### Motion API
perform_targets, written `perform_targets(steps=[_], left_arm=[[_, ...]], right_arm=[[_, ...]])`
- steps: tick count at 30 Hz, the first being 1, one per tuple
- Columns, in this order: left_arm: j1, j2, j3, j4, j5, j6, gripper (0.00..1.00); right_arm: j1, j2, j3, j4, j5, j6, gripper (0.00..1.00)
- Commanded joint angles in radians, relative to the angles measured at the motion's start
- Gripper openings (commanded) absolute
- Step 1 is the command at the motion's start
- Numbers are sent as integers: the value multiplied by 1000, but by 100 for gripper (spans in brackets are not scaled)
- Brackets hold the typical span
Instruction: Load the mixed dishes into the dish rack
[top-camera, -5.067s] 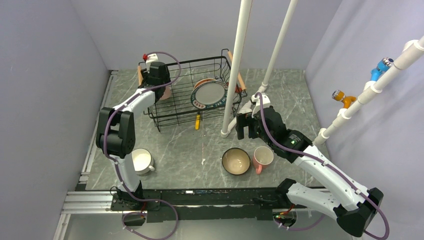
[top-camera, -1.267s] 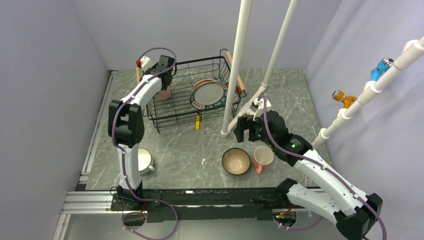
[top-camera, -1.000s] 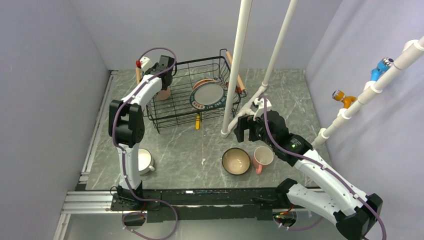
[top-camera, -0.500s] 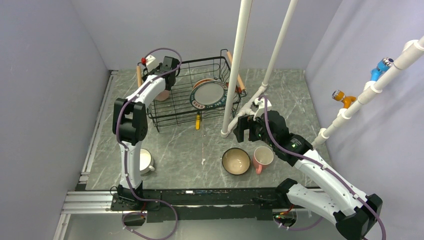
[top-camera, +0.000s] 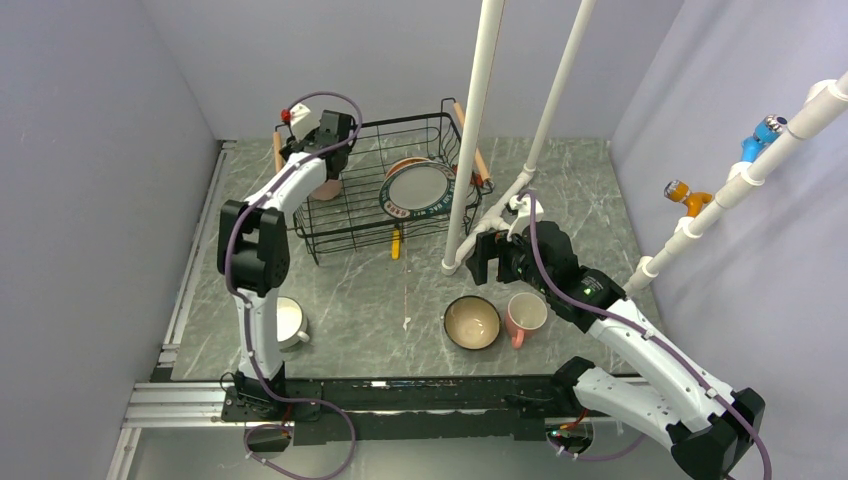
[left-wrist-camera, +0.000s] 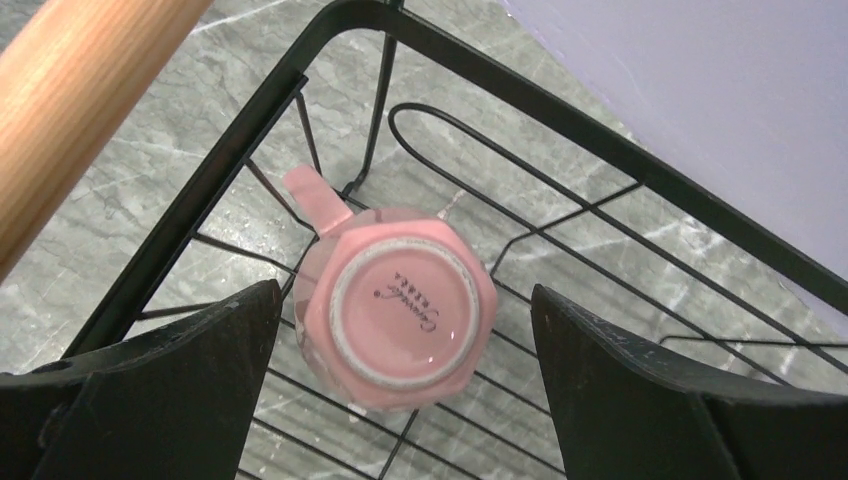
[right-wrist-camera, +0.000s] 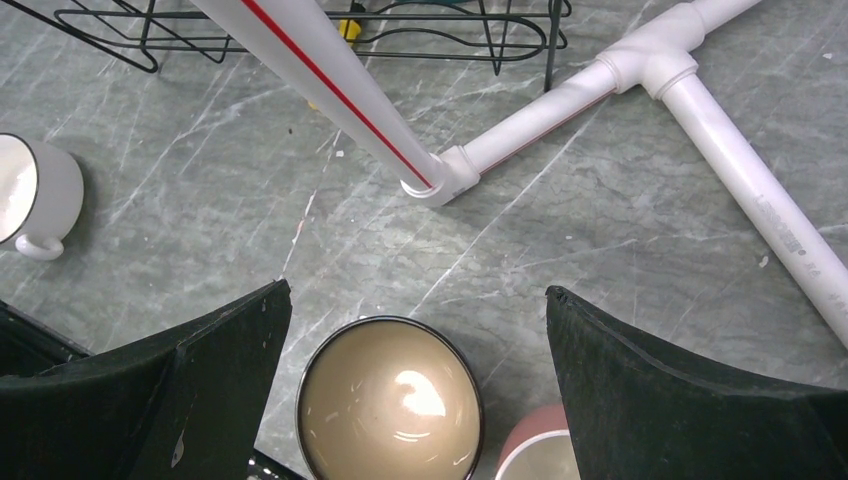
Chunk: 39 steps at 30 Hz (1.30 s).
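In the left wrist view a pink mug (left-wrist-camera: 400, 305) stands upside down on the wire floor of the dish rack (left-wrist-camera: 560, 110), in its corner by a wooden handle (left-wrist-camera: 80, 90). My left gripper (left-wrist-camera: 405, 295) hangs open above it, both fingers apart from the mug. From above, the rack (top-camera: 345, 235) also holds the patterned-rim plate (top-camera: 418, 190) on edge, with the cream dish (top-camera: 405, 165) behind it. My right gripper (right-wrist-camera: 418, 295) is open over the tan-inside bowl (right-wrist-camera: 390, 400). A second pink mug (top-camera: 526, 313) stands beside that bowl. The white cup (top-camera: 284, 322) sits at near left.
A white pipe frame (top-camera: 470, 150) rises just right of the rack, its foot and tee (right-wrist-camera: 450, 175) lying on the table between the rack and the bowl. A yellow tool (top-camera: 396, 243) pokes out at the rack's front. Purple walls close in on three sides.
My left gripper has opened and let go of the pink mug, which now stands on the rack floor. The right arm has not moved.
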Motion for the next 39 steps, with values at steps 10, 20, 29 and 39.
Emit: perform_targets(steps=[10, 20, 29, 39], left_arm=[[19, -264, -145, -44, 308, 19, 99], [66, -548, -301, 24, 852, 169, 99], [119, -961, -607, 35, 1287, 273, 99], [125, -1334, -812, -85, 1388, 324, 99]], right_arm=[[-7, -51, 2, -25, 6, 9, 100], [-9, -42, 12, -141, 172, 116, 100], [-35, 52, 49, -355, 297, 388, 100], [-37, 66, -41, -378, 222, 513, 99]])
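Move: The upturned rack mug, already released, sits just below the left hand's open fingers, about 2 cm back and 4 cm down. The pink table mug is roughly 7 cm back, 10 cm right and 12 cm below the right hand; the bowl is 8 cm straight back from that hand, 13 cm down. From the left hand the pink table mug is some 38 cm back, 46 cm right, 7 cm lower. Draw the open left gripper up and back out of the rack, away from the upturned mug, about 31 cm back, 16 cm up and 10 cm right, swinging its fingers clockwise to point right. After a brief wait, sink the open right gripper some 8 cm, moving right and slightly back towards the pink table mug, tipping its fingers down and turning them clockwise. ##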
